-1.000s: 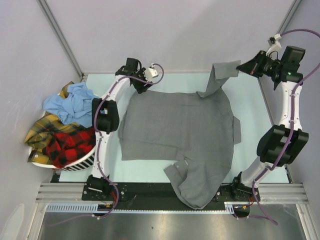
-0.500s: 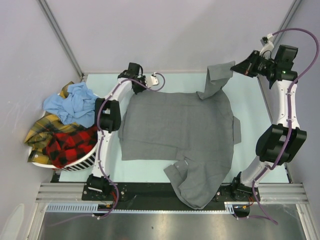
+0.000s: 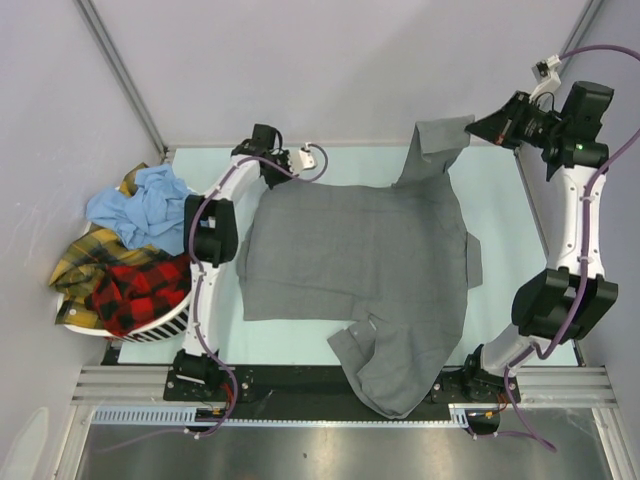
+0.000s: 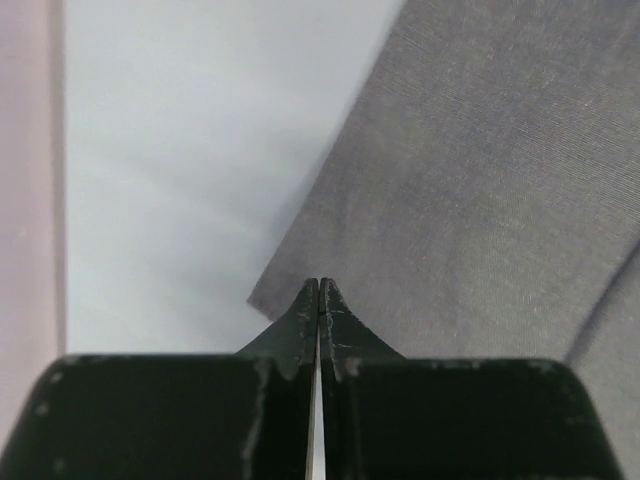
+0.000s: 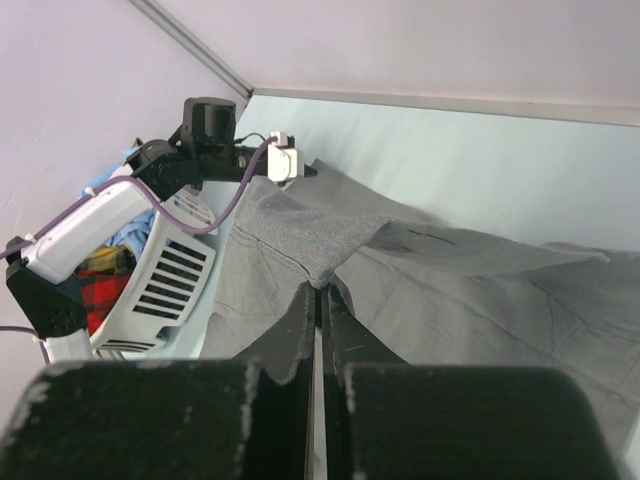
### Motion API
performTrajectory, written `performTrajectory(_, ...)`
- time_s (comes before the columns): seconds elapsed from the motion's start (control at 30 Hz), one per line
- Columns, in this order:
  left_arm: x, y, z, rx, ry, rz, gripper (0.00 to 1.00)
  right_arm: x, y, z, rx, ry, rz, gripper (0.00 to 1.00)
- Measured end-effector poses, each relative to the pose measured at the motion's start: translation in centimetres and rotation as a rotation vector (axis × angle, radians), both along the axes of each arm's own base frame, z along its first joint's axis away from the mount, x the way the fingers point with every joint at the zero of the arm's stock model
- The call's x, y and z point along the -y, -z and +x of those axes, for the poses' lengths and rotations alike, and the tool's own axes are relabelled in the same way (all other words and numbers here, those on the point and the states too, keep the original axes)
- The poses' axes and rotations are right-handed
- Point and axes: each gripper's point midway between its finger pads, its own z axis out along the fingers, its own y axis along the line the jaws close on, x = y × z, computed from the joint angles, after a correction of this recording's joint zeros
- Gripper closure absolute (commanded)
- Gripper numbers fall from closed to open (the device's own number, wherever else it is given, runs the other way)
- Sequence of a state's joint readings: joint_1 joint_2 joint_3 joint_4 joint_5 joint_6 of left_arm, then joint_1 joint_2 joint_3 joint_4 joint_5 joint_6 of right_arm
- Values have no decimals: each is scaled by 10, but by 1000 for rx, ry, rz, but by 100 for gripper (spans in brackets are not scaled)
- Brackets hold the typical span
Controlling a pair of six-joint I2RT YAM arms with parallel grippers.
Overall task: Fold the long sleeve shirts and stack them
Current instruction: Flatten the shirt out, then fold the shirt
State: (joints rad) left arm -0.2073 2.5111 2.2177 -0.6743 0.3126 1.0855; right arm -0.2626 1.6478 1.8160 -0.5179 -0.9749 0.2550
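Note:
A plain grey long sleeve shirt [image 3: 355,255] lies spread flat on the pale table, one sleeve hanging over the near edge. My left gripper [image 3: 273,176] is at the shirt's far-left corner. In the left wrist view its jaws [image 4: 319,285] are shut, tips meeting on the corner of the grey cloth [image 4: 480,150]. My right gripper [image 3: 478,128] is raised at the far right, shut on the end of the other sleeve. The right wrist view shows that grey cloth [image 5: 330,235] pinched and tented up between the fingertips [image 5: 320,290].
A white slotted basket [image 3: 165,325] stands off the table's left edge. It holds a light blue shirt [image 3: 140,205], a yellow plaid one [image 3: 80,260] and a red-and-black plaid one [image 3: 140,290]. Frame posts rise at the far corners. A metal rail runs along the near edge.
My left gripper has closed at the shirt's far-left corner. My right gripper has moved slightly up and back, lifting the sleeve higher.

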Motion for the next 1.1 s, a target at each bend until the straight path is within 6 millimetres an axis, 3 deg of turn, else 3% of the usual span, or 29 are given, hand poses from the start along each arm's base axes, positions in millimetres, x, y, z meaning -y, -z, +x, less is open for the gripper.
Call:
performTrajectory(0.1, -1, -19, 1, 22, -18, -35, 97, -4, -15, -12, 33, -8, -4, 100)
performTrajectory(0.13, -1, -26, 3, 32, -29, -51, 81, -5, -18, -15, 41, -10, -5, 100)
performTrajectory(0.23, -3, -44, 7, 44, -93, -102, 51, -9, -28, -27, 63, -18, -6, 100)
performTrajectory(0.3, -3, -53, 11, 41, -154, -145, 39, -12, -34, -34, 74, -26, -7, 100)
performTrajectory(0.33, -3, -54, 11, 34, -173, -160, 27, -13, -36, -37, 80, -30, -7, 100)
performTrajectory(0.4, -2, -55, 10, 8, -221, -196, 21, -15, -39, -43, 82, -35, -6, 100)
performTrajectory(0.53, -2, -51, 3, -49, -291, -241, 16, -17, -41, -56, 68, -49, -5, 100)
performTrajectory(0.77, -3, -53, 1, -80, -300, -277, 16, -21, -32, -89, 31, -74, -57, 100)
performTrajectory(1.1, -4, -51, -5, -75, -169, -255, 20, -30, -15, -152, 11, -124, -193, 100)
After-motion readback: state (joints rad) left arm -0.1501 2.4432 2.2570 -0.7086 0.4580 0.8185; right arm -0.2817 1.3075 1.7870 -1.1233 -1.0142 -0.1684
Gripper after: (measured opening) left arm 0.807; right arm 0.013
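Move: The shut left gripper is just over the shirt's far left corner, whose tip lies some 2 cm to its left, 1 cm ahead and 1 cm below; the laundry basket stands about 30 cm to the left and 27 cm back. The right gripper already holds a lifted shirt end. From it, the small flap on the shirt's right edge lies about 10 cm back, 3 cm right and 36 cm below; the shirt's middle is 23 cm left and 7 cm back, equally low. Keep the shirt end pinched in the right gripper and carry it back about 15 cm high over the shirt's right part, arching up some 4 cm first and sinking most of that again, easing slightly left as you go. Meanwhile lift the left gripper about 5 cm off the far left corner, open it wide, and hover there with a slight wrist roll. ##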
